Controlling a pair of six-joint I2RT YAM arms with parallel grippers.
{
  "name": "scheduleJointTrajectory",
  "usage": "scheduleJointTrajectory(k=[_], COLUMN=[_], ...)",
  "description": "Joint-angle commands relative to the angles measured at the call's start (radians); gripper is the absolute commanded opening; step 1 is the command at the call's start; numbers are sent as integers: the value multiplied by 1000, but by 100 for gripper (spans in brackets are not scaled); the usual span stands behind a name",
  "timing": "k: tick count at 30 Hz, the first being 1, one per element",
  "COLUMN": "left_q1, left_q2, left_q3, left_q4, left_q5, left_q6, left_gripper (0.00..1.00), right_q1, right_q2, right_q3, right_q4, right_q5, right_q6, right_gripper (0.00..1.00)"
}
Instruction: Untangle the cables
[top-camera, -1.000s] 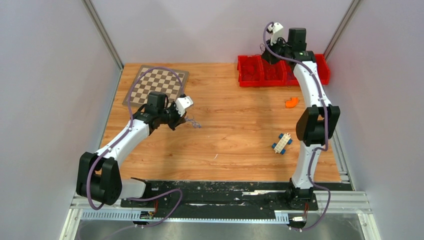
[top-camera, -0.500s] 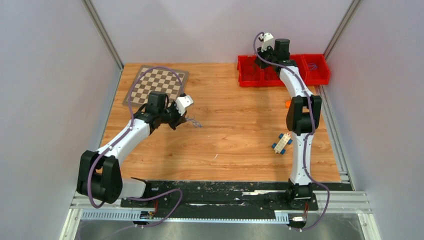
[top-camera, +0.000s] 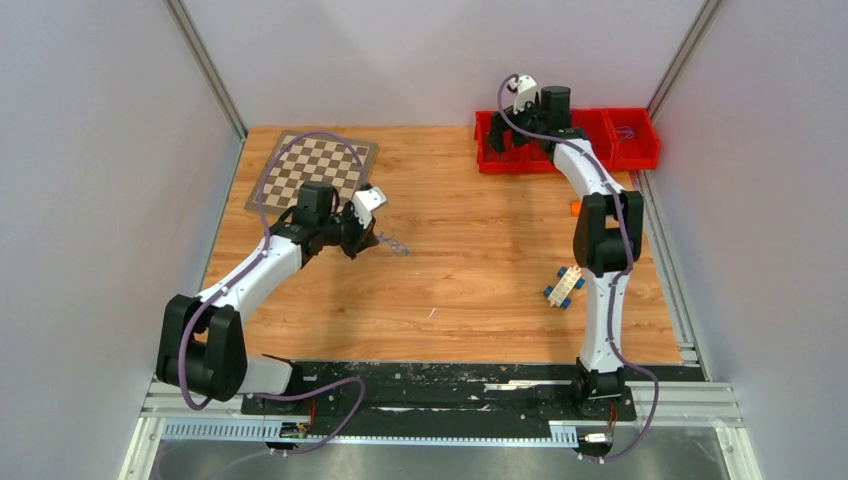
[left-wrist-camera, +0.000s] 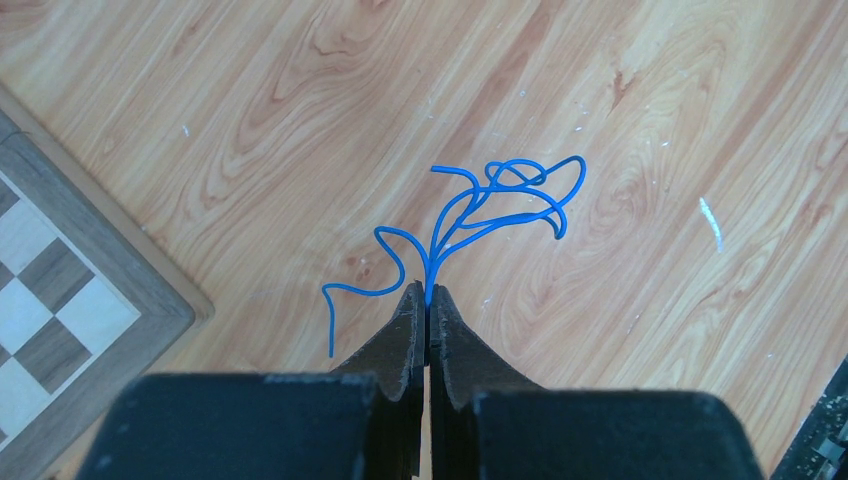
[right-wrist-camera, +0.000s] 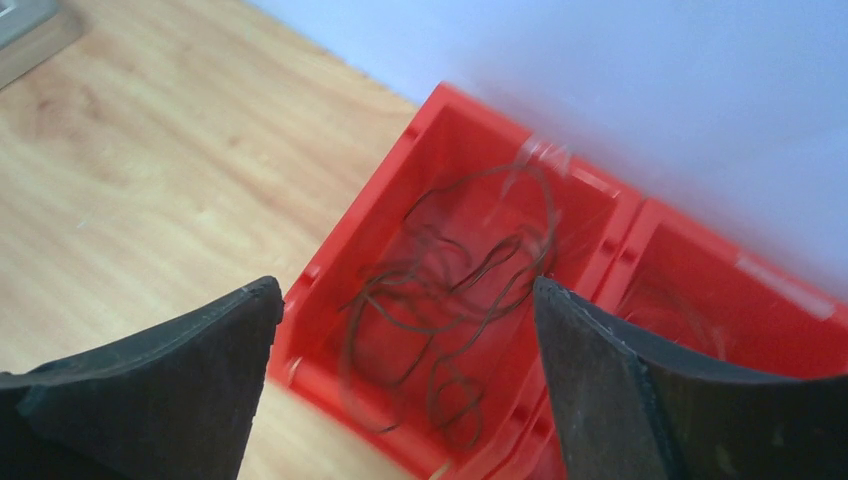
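A blue cable (left-wrist-camera: 500, 200) spreads in loose loops over the wooden table, and my left gripper (left-wrist-camera: 428, 292) is shut on the point where its strands meet. From above, that gripper (top-camera: 372, 240) sits just right of the chessboard with the blue cable (top-camera: 394, 246) trailing to its right. My right gripper (right-wrist-camera: 407, 290) hangs open, jaws wide, over the leftmost compartment of the red bins (right-wrist-camera: 350, 240). A dark brown cable (right-wrist-camera: 445, 275) lies coiled in that compartment, touching neither finger. In the top view the right gripper (top-camera: 505, 135) is at the bins' left end.
The red bins (top-camera: 488, 162) stand along the back wall; a blue-purple cable (top-camera: 627, 130) lies in the rightmost one. A chessboard (top-camera: 315, 165) lies at the back left. A white and blue toy block (top-camera: 565, 286) and an orange piece (top-camera: 574, 208) are near the right arm.
The right arm has swung left along the red bins to the leftmost compartment, and its gripper has opened. The left gripper has shifted slightly, still holding the blue cable.
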Motion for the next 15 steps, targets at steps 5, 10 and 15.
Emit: scheduleJointTrajectory(k=[5,10,15], left_q1=[-19,-61,-88], left_q2=[42,72,110], left_q3=[91,148,218], left_q4=[107,172,219], left_q5=[104,129,174], left_q6=[-204,-320,-496], left_gripper=[0,0,0], right_q1=[1,79,192], right_q2=[-479,-623,-691], right_q3=[-316,-497,-571], right_q4=[-199,-268,-265], right_q5=[-434,-593,-646], right_q6=[-6,114,139], right_gripper=[100,100,100])
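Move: The right hand is empty and open over the red box's leftmost compartment, whose middle lies about 5 cm ahead, 3 cm left and 12 cm below. The blue cable it heads for is some 26 cm back, 30 cm left and slightly lower. The left fingers already pinch that cable, its loose loops about 2 cm ahead, 4 cm right and 3 cm below; from this hand the compartment is roughly 34 cm ahead, 28 cm right and 10 cm lower, and the chessboard 19 cm ahead, 18 cm left and 12 cm lower. With its fingers staying wide open, the right hand pulls quickly back from over the red box, some 25 cm, rising about 13 cm and swinging left towards the blue cable while it turns counter-clockwise by about 30 degrees. The left hand, fingers still shut on the cable, starts slowly and then carries it right and up, about 6 cm and 5 cm, towards the right hand, tilting its fingertips up to point more level. ##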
